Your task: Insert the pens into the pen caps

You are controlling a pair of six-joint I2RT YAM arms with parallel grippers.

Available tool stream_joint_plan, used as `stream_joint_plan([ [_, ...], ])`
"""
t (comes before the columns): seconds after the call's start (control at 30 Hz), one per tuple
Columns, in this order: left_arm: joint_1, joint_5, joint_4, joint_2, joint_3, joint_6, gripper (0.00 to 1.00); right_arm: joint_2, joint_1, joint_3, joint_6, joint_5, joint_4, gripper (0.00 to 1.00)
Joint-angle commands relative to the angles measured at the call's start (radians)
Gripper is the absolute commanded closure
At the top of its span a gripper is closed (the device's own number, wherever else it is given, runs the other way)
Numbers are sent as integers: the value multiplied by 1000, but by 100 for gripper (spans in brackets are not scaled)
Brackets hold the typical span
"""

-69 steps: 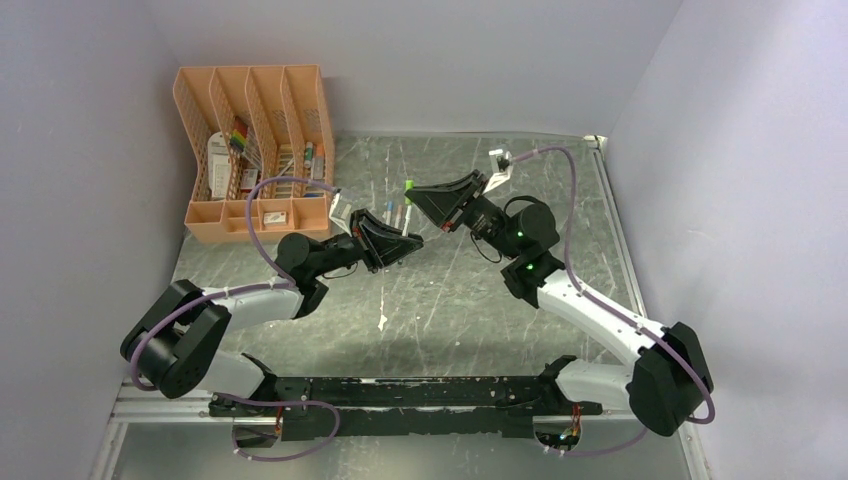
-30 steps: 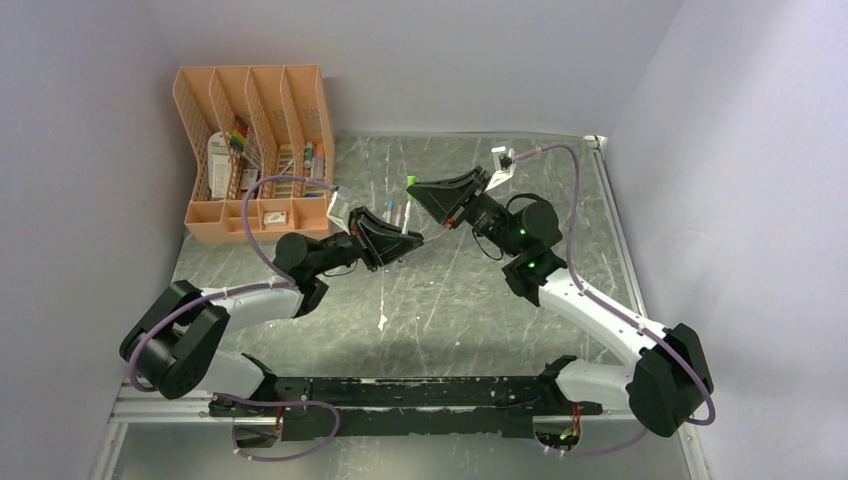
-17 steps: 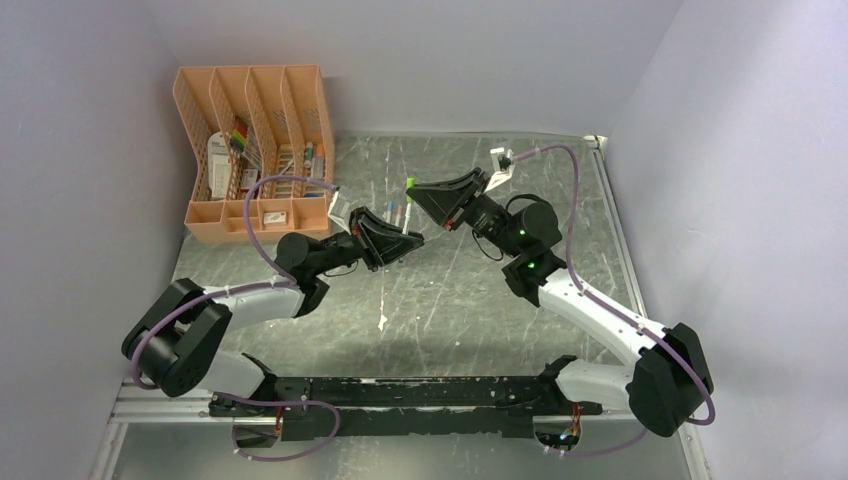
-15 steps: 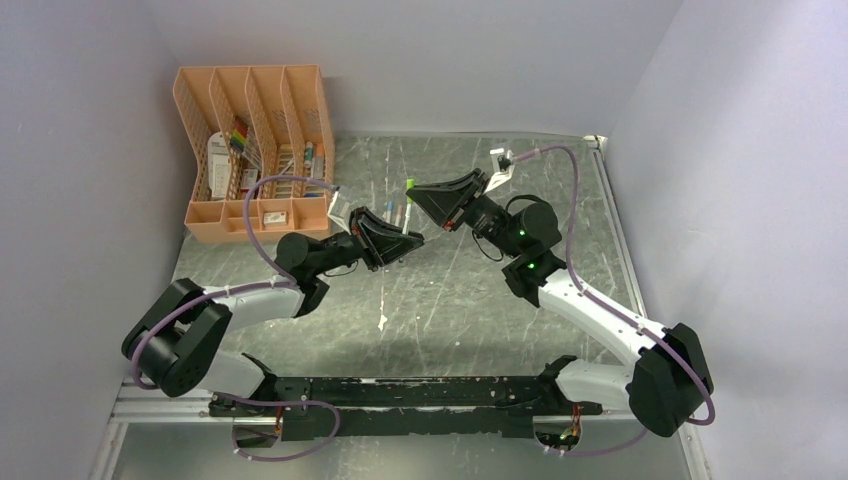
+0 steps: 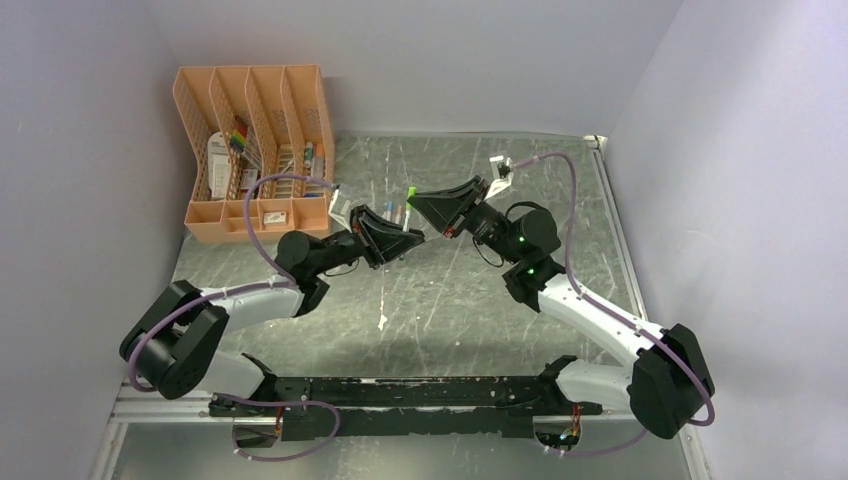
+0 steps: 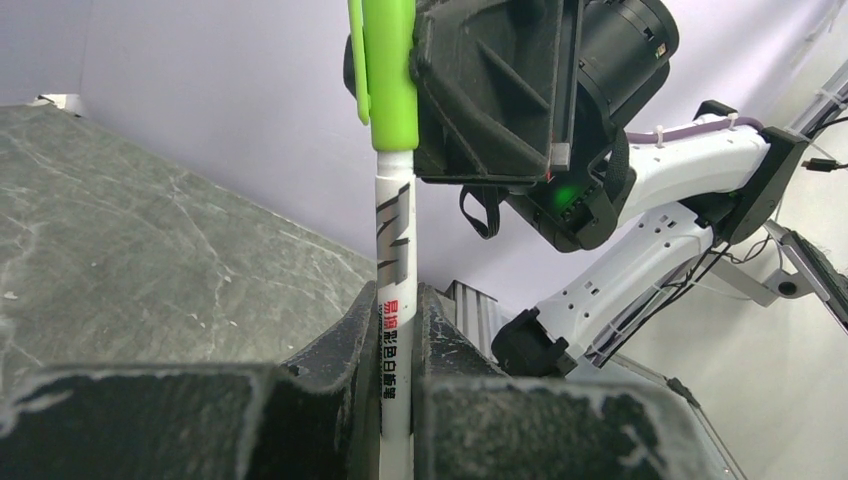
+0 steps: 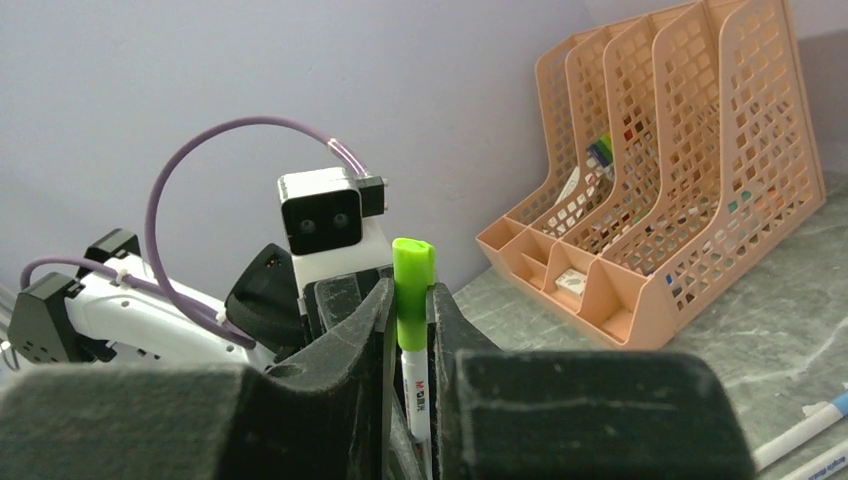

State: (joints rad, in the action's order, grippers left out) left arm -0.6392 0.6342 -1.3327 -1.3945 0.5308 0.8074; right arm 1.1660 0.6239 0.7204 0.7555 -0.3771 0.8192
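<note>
A white pen (image 6: 394,250) stands upright between the fingers of my left gripper (image 6: 397,305), which is shut on its barrel. Its upper end sits inside the bright green pen cap (image 6: 383,60). My right gripper (image 7: 410,305) is shut on that green cap (image 7: 411,285), with the pen's barrel (image 7: 417,395) showing just below it. From above, the two grippers (image 5: 410,238) (image 5: 417,202) meet tip to tip at the table's middle back, and the green cap (image 5: 410,191) shows between them. Two more pens (image 5: 392,212) (image 7: 800,428) lie on the table behind them.
A peach mesh organiser (image 5: 255,150) with stationery stands at the back left, close to the left arm. Grey walls close in the table (image 5: 450,310) at the back and both sides. The scratched table surface stretches between the arms' bases and the grippers.
My right gripper has shifted slightly down and toward the left gripper with the green cap, and its wrist has turned a little. The left arm has barely moved.
</note>
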Motion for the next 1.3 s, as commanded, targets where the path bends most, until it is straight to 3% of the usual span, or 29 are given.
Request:
stream_joint_plan([
  [0.0,-5,-19,23,42,90,-63,93,-10,-3,-20,-22,-35,-14,100],
  [0.27,-5,89,315,63,211,-243,93,-33,-4,24,-109,-77,-143,98],
  [0.33,-4,79,359,85,211,-286,93,-48,-3,32,-121,-73,-163,87],
  [0.57,-5,110,470,118,229,-369,93,-89,-4,64,-146,-59,-209,78],
  [0.77,-4,109,451,131,208,-367,93,-100,-4,62,-139,-66,-203,55],
  [0.9,-5,118,488,131,215,-390,93,-107,-4,70,-142,-65,-207,46],
  [1.1,-5,128,523,126,218,-403,93,-101,-4,118,-166,-65,-236,43],
  [1.27,-5,138,527,138,209,-409,93,-80,-3,135,-167,-61,-232,50],
])
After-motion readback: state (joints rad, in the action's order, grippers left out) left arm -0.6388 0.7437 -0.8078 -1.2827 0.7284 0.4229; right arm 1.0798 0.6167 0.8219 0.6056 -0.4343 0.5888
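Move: The left hand holds the white pen nearly upright; the green cap on its upper end lies about 4 cm ahead of that hand, 1 cm right and 7 cm above. From the right hand, whose fingers are shut on the cap, the pen's middle lies some 3 cm back, 1 cm left and 5 cm below. The two finished pens lie on the table roughly 18 cm ahead, 5 cm left and 30 cm below the left hand. Still pinching the cap already on the pen, the right hand rises with the left about 1.5 cm, then opens its fingers and lets go, drawing back a little while sinking, before rising again some 2 cm with the cap between the spread pads. The left keeps its grip, ending about 1 cm higher, forward and right, and turns the pen nearly 20 degrees, its top swinging back and right. ##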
